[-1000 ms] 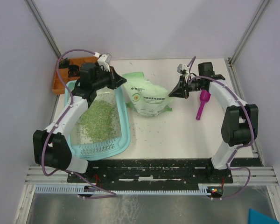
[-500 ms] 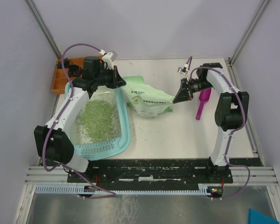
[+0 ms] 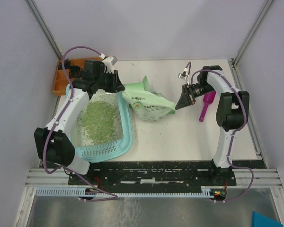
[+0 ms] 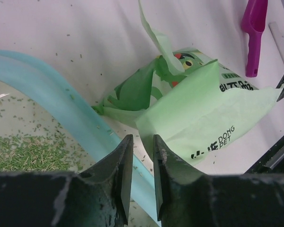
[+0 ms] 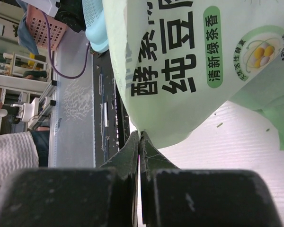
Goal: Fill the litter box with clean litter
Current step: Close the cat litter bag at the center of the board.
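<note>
The light-teal litter box point(image 3: 128, 126) lies at the left with a heap of green clean litter point(image 3: 98, 120) inside. In the left wrist view, my left gripper point(image 4: 142, 139) hangs open over the box's rim point(image 4: 61, 99) with nothing between its jaws. The pale green bag's mouth point(image 4: 203, 123) is just beyond it, and litter point(image 4: 28, 153) shows at the left. My right gripper point(image 5: 139, 135) is shut on a bottom corner of the bag point(image 5: 180, 61). From above, the bag point(image 3: 149, 101) slumps between the left gripper point(image 3: 119, 85) and the right gripper point(image 3: 180, 105).
A magenta scoop point(image 3: 206, 106) lies on the table right of my right gripper, seen too in the left wrist view point(image 4: 253, 33). An orange tray point(image 3: 60, 80) stands behind the litter box at the back left. Stray granules dot the white table around the bag.
My left gripper's jaws have parted and let go of the bag's mouth, which has sagged toward the table. My right gripper, still pinching the bag, has shifted slightly nearer and lower.
</note>
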Robot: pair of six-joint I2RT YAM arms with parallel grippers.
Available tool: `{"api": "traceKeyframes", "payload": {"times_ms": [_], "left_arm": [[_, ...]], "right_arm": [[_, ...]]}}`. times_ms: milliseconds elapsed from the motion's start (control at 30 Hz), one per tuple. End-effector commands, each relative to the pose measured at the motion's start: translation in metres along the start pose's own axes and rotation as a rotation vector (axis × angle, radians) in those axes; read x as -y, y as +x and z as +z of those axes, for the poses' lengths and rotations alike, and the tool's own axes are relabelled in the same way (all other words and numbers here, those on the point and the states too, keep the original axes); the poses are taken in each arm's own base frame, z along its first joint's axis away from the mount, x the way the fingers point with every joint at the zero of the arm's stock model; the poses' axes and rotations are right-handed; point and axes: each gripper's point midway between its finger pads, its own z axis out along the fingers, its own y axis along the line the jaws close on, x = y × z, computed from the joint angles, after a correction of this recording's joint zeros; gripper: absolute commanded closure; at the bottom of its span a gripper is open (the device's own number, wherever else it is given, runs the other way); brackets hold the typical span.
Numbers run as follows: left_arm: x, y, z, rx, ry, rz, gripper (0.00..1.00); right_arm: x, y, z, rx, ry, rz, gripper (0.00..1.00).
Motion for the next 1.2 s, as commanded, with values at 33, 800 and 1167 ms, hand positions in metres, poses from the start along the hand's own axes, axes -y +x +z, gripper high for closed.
{"api": "traceKeyframes", "payload": {"times_ms": [33, 800, 1167], "left_arm": [[0.017, -0.047, -0.032, 0.159, -0.015, 0.114, 0.64], [0.139, -0.004, -0.032, 0.175, -0.196, 1.122, 0.47], [0.131, 0.008, -0.02, 0.201, -0.203, 1.285, 0.48]], "right_arm": [[-0.019, 0.016, 0.004, -0.131, -0.008, 0.162, 0.98], [-0.009, 0.009, 0.01, -0.156, 0.018, 0.176, 0.98], [-0.015, 0.019, 0.014, -0.196, -0.009, 0.185, 0.98]]}}
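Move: The cat litter bag's middle lies some 13 cm to the right of the left hand, about 5 cm back and 14 cm lower; its left top corner is right at the fingertips. The litter box is roughly 13 cm left and 14 cm back, well below. From the right hand, which holds the bag's right corner, the bag's middle is about 13 cm left, 4 cm ahead and 8 cm down; the scoop lies 18 cm right of that hand and 2 cm ahead. Coming free of the bag's left corner with its already parted fingers, the left hand arcs up about 13 cm while swinging back and right, then drops nearly as far to the bag's near-left side, some 9 cm back and 9 cm right of its start. It rolls about 70 degrees, its left side rising, and opens wider. The right hand keeps its pinch on the right corner, nearly still. ##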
